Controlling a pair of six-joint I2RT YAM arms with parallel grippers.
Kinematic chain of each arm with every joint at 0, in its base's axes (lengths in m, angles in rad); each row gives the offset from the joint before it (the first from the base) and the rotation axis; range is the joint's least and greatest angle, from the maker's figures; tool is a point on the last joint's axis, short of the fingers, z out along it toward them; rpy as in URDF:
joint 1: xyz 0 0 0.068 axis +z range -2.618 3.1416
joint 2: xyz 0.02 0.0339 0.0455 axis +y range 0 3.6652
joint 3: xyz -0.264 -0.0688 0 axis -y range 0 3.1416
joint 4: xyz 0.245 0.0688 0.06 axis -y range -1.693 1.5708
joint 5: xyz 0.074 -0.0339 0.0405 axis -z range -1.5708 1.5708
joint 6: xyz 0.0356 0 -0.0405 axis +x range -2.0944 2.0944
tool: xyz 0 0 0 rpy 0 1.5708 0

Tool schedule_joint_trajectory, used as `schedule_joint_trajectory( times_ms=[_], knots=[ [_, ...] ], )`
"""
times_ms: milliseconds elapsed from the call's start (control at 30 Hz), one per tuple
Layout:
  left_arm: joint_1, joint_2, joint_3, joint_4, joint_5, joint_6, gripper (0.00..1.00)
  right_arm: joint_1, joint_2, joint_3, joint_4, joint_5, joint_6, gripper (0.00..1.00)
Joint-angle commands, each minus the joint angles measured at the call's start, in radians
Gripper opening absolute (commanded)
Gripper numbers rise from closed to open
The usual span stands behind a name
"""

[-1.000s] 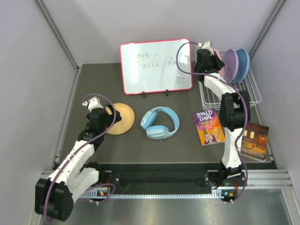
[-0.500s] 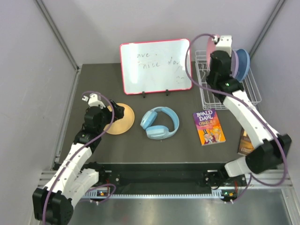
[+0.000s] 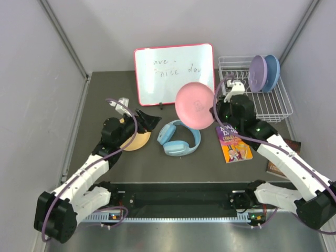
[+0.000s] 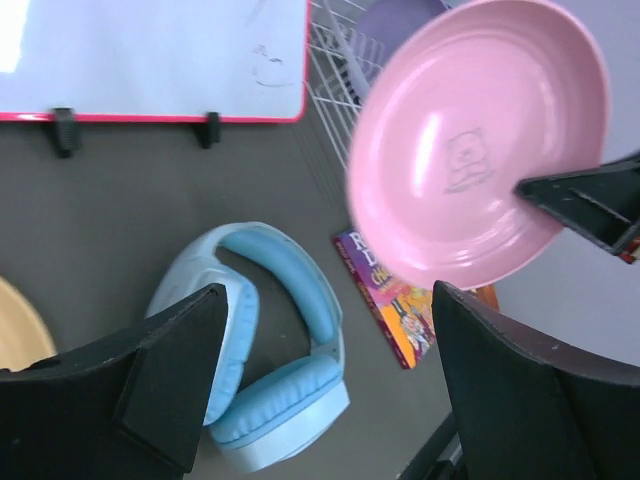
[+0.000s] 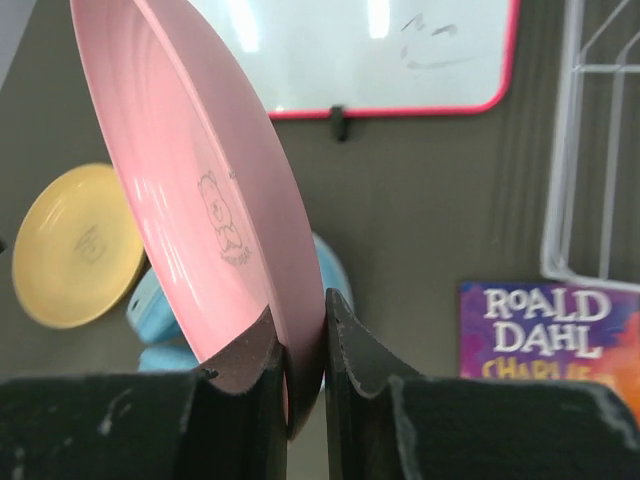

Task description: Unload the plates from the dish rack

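My right gripper [image 3: 214, 111] is shut on the rim of the pink plate [image 3: 195, 105] and holds it tilted in the air over the headphones, left of the dish rack [image 3: 273, 113]. The right wrist view shows the jaws [image 5: 300, 320] clamped on the pink plate's edge [image 5: 200, 200]. The lavender plate [image 3: 257, 72] and the light blue plate [image 3: 272, 71] stand upright in the rack's back corner. The tan plate [image 3: 137, 140] lies flat on the table, partly hidden by my left arm. My left gripper [image 3: 149, 119] is open and empty, above the table between the tan plate and the headphones [image 4: 328, 300].
Light blue headphones [image 3: 178, 137] lie at the table's middle. A red-framed whiteboard [image 3: 173, 73] stands at the back. A Roald Dahl book [image 3: 234, 143] lies right of the headphones, and another book [image 3: 281, 157] lies near the right wall.
My right gripper lifted the pink plate out of the rack and swung it left and forward to the table's middle. My left gripper moved right, off the tan plate.
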Motion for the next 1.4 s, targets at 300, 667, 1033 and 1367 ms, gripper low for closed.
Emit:
schedule_joint_trajectory(
  times_ms=[300,667,1033,1367],
  knots=[
    [-0.164,0.159,0.04,0.168,-0.173,0.018,0.85,0.152,-0.008,-0.07,0.17,-0.101,0.144,0.0],
    [-0.177,0.228,0.037,0.234,-0.195,0.034,0.22,0.153,-0.037,-0.116,0.184,-0.207,0.164,0.01],
    [-0.179,0.15,0.034,0.153,-0.267,0.093,0.0,0.15,-0.018,-0.054,0.126,-0.149,0.108,0.53],
    [-0.158,-0.069,0.137,-0.284,-0.716,0.152,0.0,0.021,-0.08,0.054,-0.026,0.091,-0.048,0.82]
  ],
)
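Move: The pink plate, already pinched at its right rim by the right hand, has its middle about 19 cm right, 7 ahead and barely above the open left gripper. From the right hand, the plate's middle is some 8 cm left and 2 ahead, and the left gripper waits 27 cm left and 5 back, about level. Roughly 20 cm below the left gripper are the headphones, 11 right and 6 ahead, and the yellow plate, 13 left and 9 ahead. Leftward, slightly back and down, the right hand carries the pink plate about 7 cm above the headphones, while the left sinks and slides right some 4 cm and pinches the plate's near-left rim. Once the left has closed, the right opens and withdraws rightward, up and forward; the left then draws the plate left about 6 cm, rising and turning counter-clockwise. ##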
